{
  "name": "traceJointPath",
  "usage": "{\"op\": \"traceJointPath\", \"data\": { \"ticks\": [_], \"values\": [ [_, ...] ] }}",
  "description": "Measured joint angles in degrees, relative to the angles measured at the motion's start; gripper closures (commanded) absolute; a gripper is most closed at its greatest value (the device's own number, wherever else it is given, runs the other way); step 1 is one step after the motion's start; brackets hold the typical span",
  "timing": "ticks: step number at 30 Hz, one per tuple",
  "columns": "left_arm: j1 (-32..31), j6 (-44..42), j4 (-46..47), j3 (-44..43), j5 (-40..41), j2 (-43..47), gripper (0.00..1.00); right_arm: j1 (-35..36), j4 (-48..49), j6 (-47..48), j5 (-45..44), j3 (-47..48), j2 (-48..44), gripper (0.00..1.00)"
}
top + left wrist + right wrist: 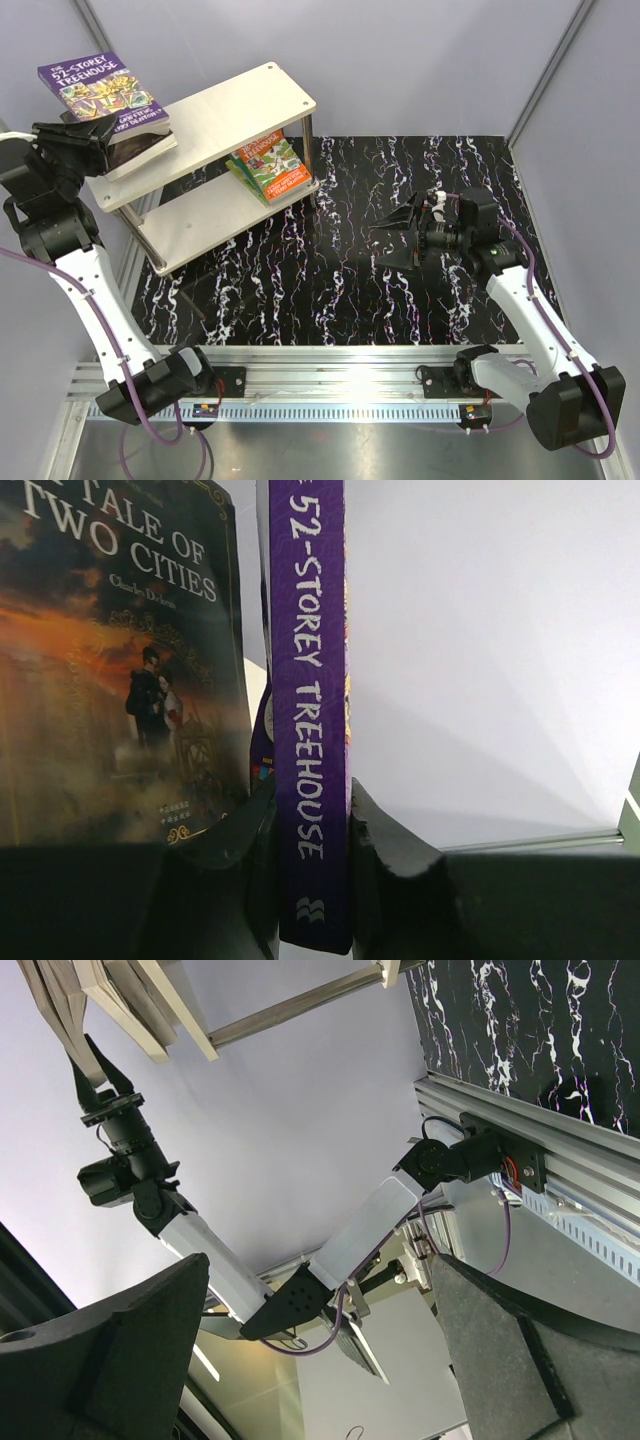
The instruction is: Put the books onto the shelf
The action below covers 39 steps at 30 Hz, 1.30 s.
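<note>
My left gripper (pixel 104 128) is shut on a purple "52-Storey Treehouse" book (pixel 100 88), held above the left end of the shelf (pixel 235 112). In the left wrist view the purple spine (pixel 310 710) stands between my two fingers (pixel 385 845). A dark "A Tale of Two Cities" book (pixel 110 660) is just left of it; from above that book (pixel 140 150) rests on the top board's left end. Green and orange books (pixel 268 166) lie on the lower board. My right gripper (pixel 396 238) hangs open and empty over the black marbled mat, well right of the shelf.
The black marbled mat (pixel 340 280) covers the table in front of the shelf. Grey walls close in behind and on both sides. An aluminium rail (pixel 330 365) with both arm bases runs along the near edge. The right wrist view shows the left arm (pixel 190 1235) and a rail (pixel 540 1210).
</note>
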<state>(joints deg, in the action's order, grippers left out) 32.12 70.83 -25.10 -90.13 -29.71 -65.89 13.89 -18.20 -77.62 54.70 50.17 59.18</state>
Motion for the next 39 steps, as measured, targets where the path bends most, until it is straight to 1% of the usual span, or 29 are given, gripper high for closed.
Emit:
{"op": "traceJointPath", "data": {
  "ticks": [6,7,8,10,11,14,15,16,17,18,21,22,32,39],
  "values": [
    [0.6,0.0,0.3,2.7,-0.9,0.6,1.0,0.0,0.2,0.0,0.0,0.0,0.1,0.0],
    [0.6,-0.4,-0.1,2.8,-0.9,0.6,0.97,0.0,0.3,0.0,0.0,0.0,0.2,0.0],
    [0.6,-0.9,-0.9,2.8,-0.9,0.6,0.91,0.0,0.3,0.0,0.0,0.0,0.2,0.0],
    [0.6,-1.9,-2.5,2.8,-0.9,0.6,0.86,0.0,0.3,0.0,0.0,0.0,0.2,0.0],
    [0.6,-2.4,-3.3,2.8,-1.0,0.5,0.79,0.0,0.3,0.0,0.0,0.0,0.2,0.0],
    [0.7,-3.4,-5.9,2.5,-1.0,0.3,0.69,0.0,0.3,0.0,0.0,0.0,0.3,0.0],
    [0.8,-3.7,-6.5,2.4,-0.9,0.1,0.53,0.0,0.3,0.0,0.0,0.0,0.3,0.0],
    [0.9,-4.4,-6.9,2.3,-0.9,0.1,0.43,0.0,0.3,0.0,0.0,0.0,0.3,0.0],
    [0.9,-4.8,-7.7,2.1,-0.9,0.1,0.36,0.0,0.3,0.0,0.0,0.0,0.3,0.0],
    [0.9,-4.6,-8.0,1.8,-1.0,0.1,0.24,0.0,0.3,0.0,0.0,0.0,0.3,0.0],
    [1.1,-5.0,-8.1,-0.3,-1.2,0.0,0.05,0.0,0.3,0.0,0.0,0.0,0.3,0.0],
    [1.2,-5.1,-8.4,-0.9,-1.2,0.0,0.01,0.0,0.3,0.0,0.0,-0.1,0.3,0.0],
    [2.7,-3.3,-9.9,-2.1,-4.5,-1.2,0.01,0.0,0.2,0.0,0.0,-1.2,0.2,0.0],
    [4.3,-2.1,-13.5,-4.5,-7.4,-2.5,0.01,0.0,0.1,0.0,0.0,-1.6,0.0,0.0]
  ]
}}
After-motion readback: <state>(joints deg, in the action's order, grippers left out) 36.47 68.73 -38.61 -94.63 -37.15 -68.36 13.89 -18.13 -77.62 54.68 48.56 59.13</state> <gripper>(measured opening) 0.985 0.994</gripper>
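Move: The left hand already grips the purple 52-Storey Treehouse by its spine, raised over the shelf's upper board. It is taken to A Tale of Two Cities, whose middle lies about 6 cm ahead, level sideways and some 7 cm below. The blue book lies under that one, roughly 5 cm ahead and 9 cm below the hand; the upper board's middle is about 14 cm right, 8 ahead and 10 below. From the idle right hand, A Tale of Two Cities is roughly 50 cm left, 16 ahead and 12 above. Still pinching the purple book by its spine, the left hand lowers it onto A Tale of Two Cities, sinking straight down a little over 4 cm while the fingers tip slightly downward. It then opens wide, letting go of the spine, rises nearly 2 cm and eases back about 1 cm, staying close beside the stack. ##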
